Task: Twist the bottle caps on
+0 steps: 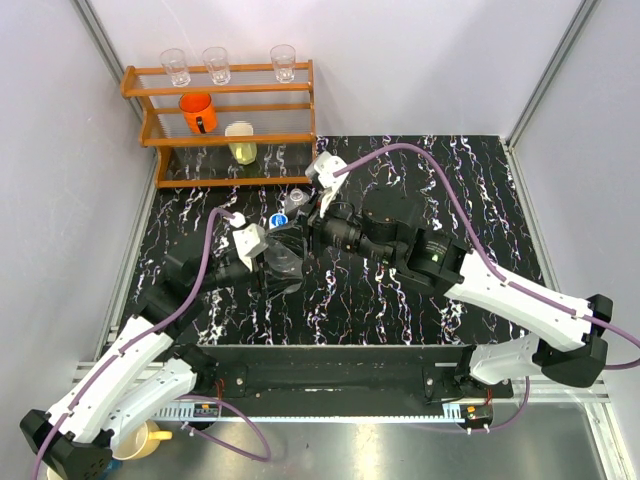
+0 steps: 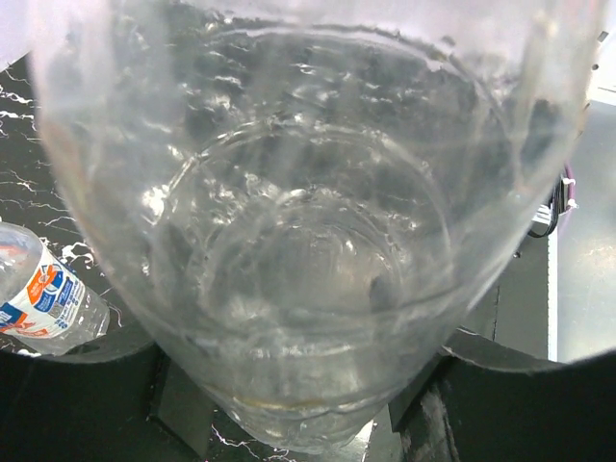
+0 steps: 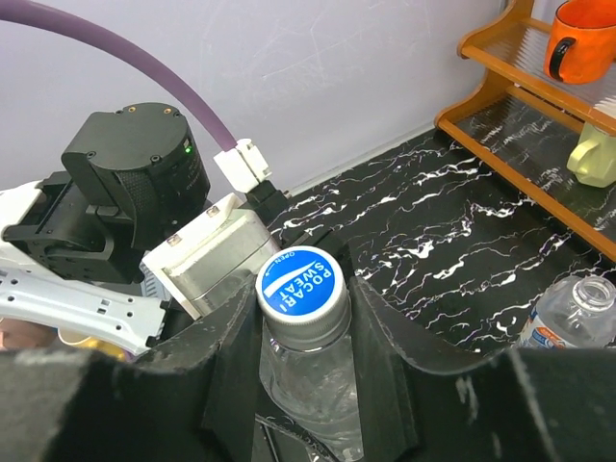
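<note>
My left gripper [image 1: 268,258] is shut on the body of the wider clear bottle [image 1: 285,255]. This bottle [image 2: 298,221] fills the left wrist view, and the left gripper [image 2: 298,390] shows a black finger on each side of its base. A white cap with a blue top [image 3: 300,282] sits on the bottle's neck [image 3: 313,375]. My right gripper [image 3: 303,313] is shut on that cap, a finger against each side; from above the cap [image 1: 279,219] sits at the tip of the right gripper [image 1: 288,223]. The narrower bottle [image 1: 297,197] stands uncapped just behind, also seen as a bottle [image 3: 575,313] with an open neck and a labelled bottle [image 2: 43,298].
A wooden rack [image 1: 225,140] stands at the back left of the black marbled table [image 1: 450,180], holding three clear glasses [image 1: 216,64], an orange cup [image 1: 197,112] and a yellow cup [image 1: 241,143]. A yellow mug [image 1: 150,438] sits below the table's near edge.
</note>
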You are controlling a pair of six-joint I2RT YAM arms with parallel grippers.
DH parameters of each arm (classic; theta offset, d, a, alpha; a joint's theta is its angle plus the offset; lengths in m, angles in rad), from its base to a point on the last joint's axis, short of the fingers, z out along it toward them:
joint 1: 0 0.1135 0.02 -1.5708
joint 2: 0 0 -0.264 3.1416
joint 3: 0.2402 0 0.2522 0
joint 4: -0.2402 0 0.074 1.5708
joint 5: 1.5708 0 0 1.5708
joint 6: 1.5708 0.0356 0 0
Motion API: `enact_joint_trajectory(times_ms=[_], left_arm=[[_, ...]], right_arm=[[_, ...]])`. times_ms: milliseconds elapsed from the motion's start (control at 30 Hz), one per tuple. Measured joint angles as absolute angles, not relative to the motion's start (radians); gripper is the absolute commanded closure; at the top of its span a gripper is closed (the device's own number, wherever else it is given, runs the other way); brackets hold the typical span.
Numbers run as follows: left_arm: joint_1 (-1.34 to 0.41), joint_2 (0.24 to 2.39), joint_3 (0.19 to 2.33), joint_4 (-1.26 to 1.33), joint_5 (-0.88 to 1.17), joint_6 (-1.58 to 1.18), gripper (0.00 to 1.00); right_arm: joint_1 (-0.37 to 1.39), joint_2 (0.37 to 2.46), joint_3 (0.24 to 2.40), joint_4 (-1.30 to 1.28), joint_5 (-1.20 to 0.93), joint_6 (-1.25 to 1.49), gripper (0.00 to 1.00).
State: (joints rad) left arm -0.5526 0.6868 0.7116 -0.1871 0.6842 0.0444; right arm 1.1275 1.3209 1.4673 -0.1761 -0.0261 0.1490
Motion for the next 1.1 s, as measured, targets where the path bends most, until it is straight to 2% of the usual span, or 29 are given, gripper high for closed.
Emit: enact_joint_trajectory(times_ms=[67,100,133,267,533,733,967,1100], left_arm=[[-0.553,0.686,0.712,-0.186,0.684,0.041,0.43],[-0.553,0.686,0.712,-0.187,0.684,0.041,0.25],[-0.553,0.682,0.712,-0.191,0.683,0.041,0.01],[-0.554,0.673,0.734,-0.239,0.676,0.082,0.01],[-0.555,0.688,1.012,-0.540,0.616,0.216,0.01],[-0.555,0.685,1.195,-0.684,0.515,0.181,0.01],[-0.556,0.772,1.573,-0.737,0.274,0.083,0.01],[-0.556,0.816,1.722,-0.746,0.192,0.049,0.01]], right_arm=[[1.132,1.320,1.464,-0.167,-0.018,0.139,0.90],[1.133,1.320,1.460,-0.162,-0.015,0.133,0.91],[1.134,1.318,1.452,-0.150,-0.016,0.125,0.92],[1.142,1.312,1.436,-0.170,-0.011,0.088,0.94],[1.145,1.294,1.399,-0.260,0.031,0.030,0.94],[1.145,1.293,1.304,-0.197,0.066,0.007,0.94],[1.134,1.497,1.280,0.038,0.057,0.006,0.94],[1.121,1.670,1.311,0.177,0.045,0.022,0.89]])
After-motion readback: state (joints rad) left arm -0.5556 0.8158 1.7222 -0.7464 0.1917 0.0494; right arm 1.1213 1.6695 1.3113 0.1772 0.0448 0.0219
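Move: The left hand is closed around the capped bottle, its middle about 2 cm above the hand point; the other bottle stands 16 cm ahead, 4 right, 13 below. The right hand holds the neck, headed for open table some 8 cm ahead, 10 left and 37 below. From it, the other bottle is about 17 cm ahead, 3 right, 27 below, and a loose cap 20 ahead, 18 right, 36 below. Left opens, releasing the bottle, and rises about 26 cm; right keeps its neck grip, lowering it, then forward-left. ##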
